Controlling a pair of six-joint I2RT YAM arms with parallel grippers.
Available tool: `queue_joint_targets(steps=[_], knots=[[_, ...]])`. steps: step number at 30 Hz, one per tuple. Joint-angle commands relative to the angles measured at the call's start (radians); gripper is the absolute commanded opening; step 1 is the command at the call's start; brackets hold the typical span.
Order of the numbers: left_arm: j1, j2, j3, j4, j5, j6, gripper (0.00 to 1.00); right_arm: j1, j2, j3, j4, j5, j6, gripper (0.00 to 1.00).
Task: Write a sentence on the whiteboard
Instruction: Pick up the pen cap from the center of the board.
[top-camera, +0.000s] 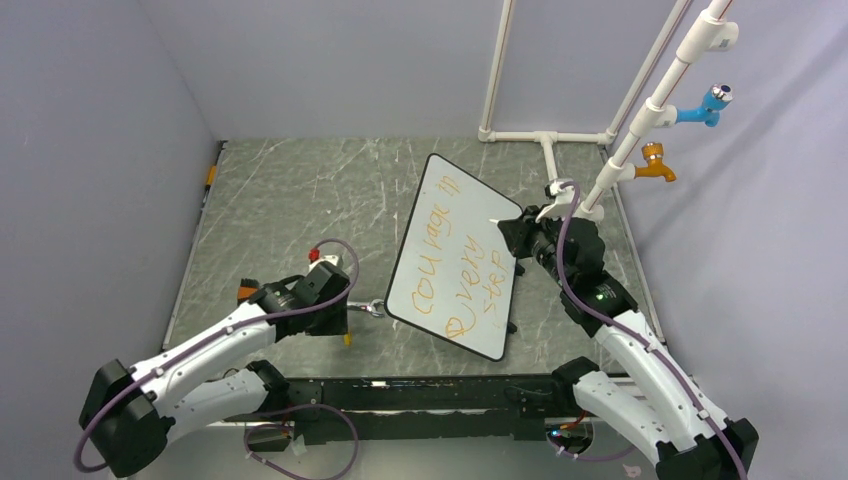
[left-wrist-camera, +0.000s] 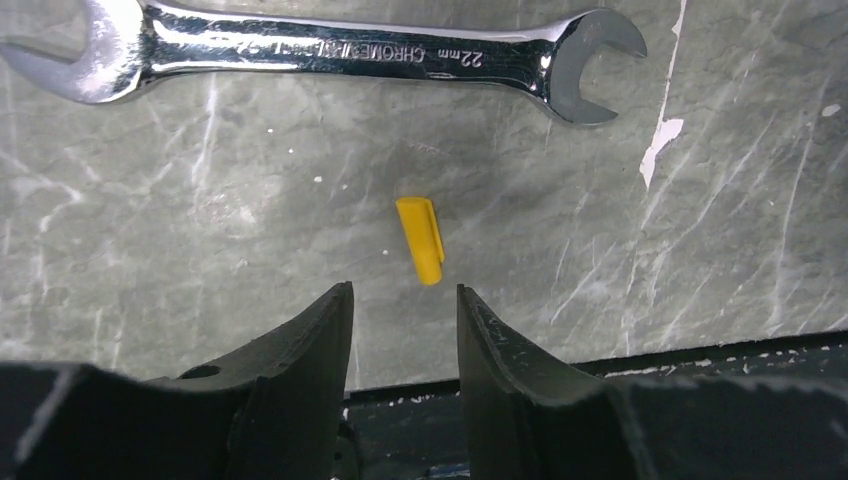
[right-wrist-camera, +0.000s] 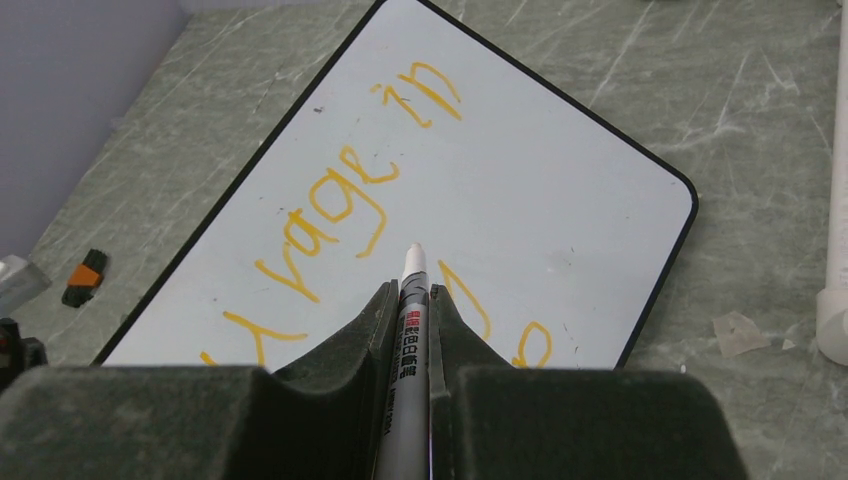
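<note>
The whiteboard (top-camera: 478, 205) lies tilted on the table, mid-right. The orange sentence (top-camera: 455, 265) runs in rows, roughly "courage in very step", with a small circle near the front end. My right gripper (top-camera: 512, 236) is at the board's right edge, shut on a white marker (right-wrist-camera: 413, 262) whose tip points over the board (right-wrist-camera: 560, 190) beside the letters (right-wrist-camera: 350, 190). I cannot tell if the tip touches. My left gripper (left-wrist-camera: 405, 295) is open and empty, just short of a yellow marker cap (left-wrist-camera: 420, 240) on the table.
A 22 mm steel wrench (left-wrist-camera: 330, 55) lies beyond the cap, left of the board's front corner (top-camera: 375, 308). A small orange-black piece (right-wrist-camera: 83, 277) lies at the left. A white pipe frame (top-camera: 545, 135) with blue (top-camera: 712, 102) and orange (top-camera: 655, 165) taps stands at the back right.
</note>
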Motion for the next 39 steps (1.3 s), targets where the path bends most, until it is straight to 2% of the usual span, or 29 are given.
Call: queue_joint_targets(steps=[1, 25, 31, 34, 35, 39], knots=[[-0.004, 0.054, -0.014, 0.123, 0.034, 0.008, 0.45, -0.005, -0.025, 0.052, -0.012, 0.007, -0.007, 0.0], [0.003, 0.182, -0.129, 0.312, 0.044, 0.025, 0.39, -0.004, -0.024, 0.06, -0.019, 0.003, -0.005, 0.0], [0.008, 0.196, -0.16, 0.33, 0.034, 0.015, 0.23, -0.004, -0.022, 0.058, -0.021, 0.003, -0.007, 0.0], [0.008, 0.195, -0.177, 0.341, 0.036, 0.008, 0.03, -0.003, -0.019, 0.061, -0.024, -0.002, -0.01, 0.0], [0.009, 0.191, -0.18, 0.338, 0.032, 0.004, 0.0, -0.004, -0.02, 0.063, -0.025, -0.001, -0.01, 0.0], [0.01, 0.143, -0.178, 0.316, 0.017, -0.007, 0.0, -0.004, -0.023, 0.071, -0.031, -0.004, -0.012, 0.0]])
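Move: The yellow pen cap lies on the tabletop about 5 cm below the left fingertips, some 2 cm ahead and 1 cm to their right. The wrench crosses beyond it, its middle roughly 10 cm ahead of the left hand and 1 cm left. The propped whiteboard's middle is about 18 cm ahead, 27 cm right and 4 cm higher. From the right hand, the cap lies some 15 cm back, 39 cm left and 24 cm below. Downward, slowing as it goes, the left hand sinks about 5 cm onto the yellow pen cap, easing a centimetre or so forward and right, the fingers kept steeply down and half open. Once low it all but stops, and the fingers close nearly shut, pinching the cap between their tips. ##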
